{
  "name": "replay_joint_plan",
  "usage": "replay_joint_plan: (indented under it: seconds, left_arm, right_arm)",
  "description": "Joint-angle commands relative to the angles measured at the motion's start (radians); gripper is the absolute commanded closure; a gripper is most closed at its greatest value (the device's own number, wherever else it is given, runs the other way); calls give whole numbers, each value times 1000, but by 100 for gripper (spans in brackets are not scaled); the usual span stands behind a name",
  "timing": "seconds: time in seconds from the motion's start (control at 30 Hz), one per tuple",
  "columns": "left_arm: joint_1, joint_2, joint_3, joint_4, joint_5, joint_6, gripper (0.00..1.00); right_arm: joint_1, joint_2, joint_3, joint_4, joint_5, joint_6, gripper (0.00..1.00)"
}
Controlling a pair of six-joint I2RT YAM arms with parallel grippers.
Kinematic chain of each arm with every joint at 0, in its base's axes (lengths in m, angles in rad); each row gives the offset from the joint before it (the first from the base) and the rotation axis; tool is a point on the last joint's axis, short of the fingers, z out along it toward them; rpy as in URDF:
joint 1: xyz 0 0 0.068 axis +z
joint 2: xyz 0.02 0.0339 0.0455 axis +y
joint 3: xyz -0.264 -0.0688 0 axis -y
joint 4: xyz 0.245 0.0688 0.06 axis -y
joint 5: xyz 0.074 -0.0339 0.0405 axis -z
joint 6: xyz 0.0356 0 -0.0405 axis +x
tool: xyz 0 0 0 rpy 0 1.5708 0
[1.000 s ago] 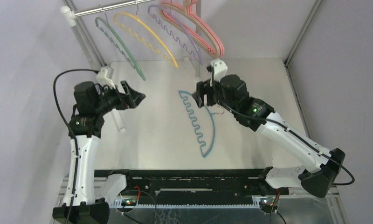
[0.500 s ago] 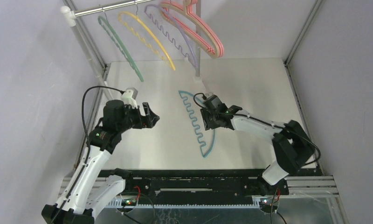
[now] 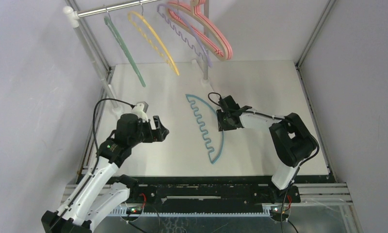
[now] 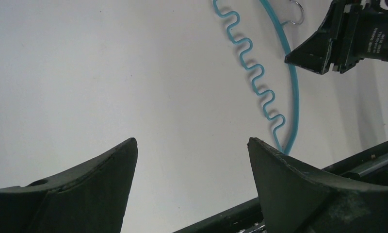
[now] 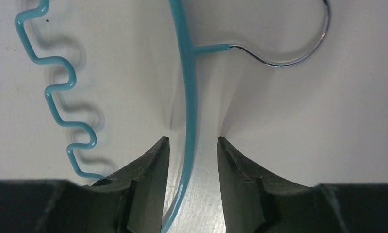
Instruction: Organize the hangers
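A teal hanger [image 3: 221,145] with a wavy bar lies flat on the white table, its metal hook [image 5: 299,58] pointing right. My right gripper [image 3: 221,125] is down on it. In the right wrist view the jaws [image 5: 192,141] straddle the curved teal bar [image 5: 186,87], narrowly apart, with a gap on each side. My left gripper [image 3: 161,128] hovers left of that hanger, open and empty [image 4: 192,141]. Green [image 3: 125,51], yellow [image 3: 162,43], lavender [image 3: 202,51] and pink-and-tan [image 3: 221,46] hangers hang on the rail.
The silver rail [image 3: 114,8] runs across the back left on two posts, one at the left [image 3: 92,48] and one near the middle [image 3: 205,68]. Purple walls close both sides. A black frame bar [image 3: 206,180] lines the near edge.
My right arm has dropped onto the teal hanger and its jaws have narrowed around the bar. The left arm has moved nearer and to the right. The hanging hangers have swung slightly.
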Motion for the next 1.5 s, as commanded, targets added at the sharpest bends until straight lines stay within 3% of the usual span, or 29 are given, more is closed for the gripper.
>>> replay_joint_plan:
  seconds: [0.0,0.07,0.13,0.27,0.67,0.97,1.47]
  left_arm:
    - [-19,14,22,55,-19,-16,11]
    - [-36,26,29,54,-24,-16,11]
    - [-60,34,31,53,-35,-21,12]
    - [-125,47,29,54,-53,-38,12]
    - [-355,162,204,57,-143,-42,12]
    - [-502,310,308,125,-157,-62,11]
    - [-535,308,251,150,-156,-121,11]
  right_arm:
    - [-2,27,15,53,-19,22,52]
    - [-2,45,14,55,-13,21,53]
    - [-3,58,14,56,-9,22,61]
    - [-5,61,15,45,-31,5,99]
    - [90,-208,110,-73,-43,31,100]
    - [109,-211,208,-126,-55,55,100]
    - [113,-258,277,-168,-67,74,100]
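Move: The blue hanger lies flat under the right hand, its curved rail already between the open fingers and about 1 cm below them; the hanger's middle is some 5 cm to the left and 1 cm back. Its hook sits about 4 cm ahead and 3 cm right of that hand, and the rack's post foot about 23 cm ahead, 7 cm left. From the left hand, the hanger's middle is roughly 6 cm ahead, 22 cm right and 16 cm lower. Down by barely a centimetre, then the right fingers shut on the blue hanger's rail just behind the hook and lift it about 13 cm, drifting some 6 cm left with a slight tilt. Meanwhile the left hand, kept wide open, swings right about 15 cm towards the hanger's near end, ending a little higher and farther back, turned some 20 degrees clockwise. ##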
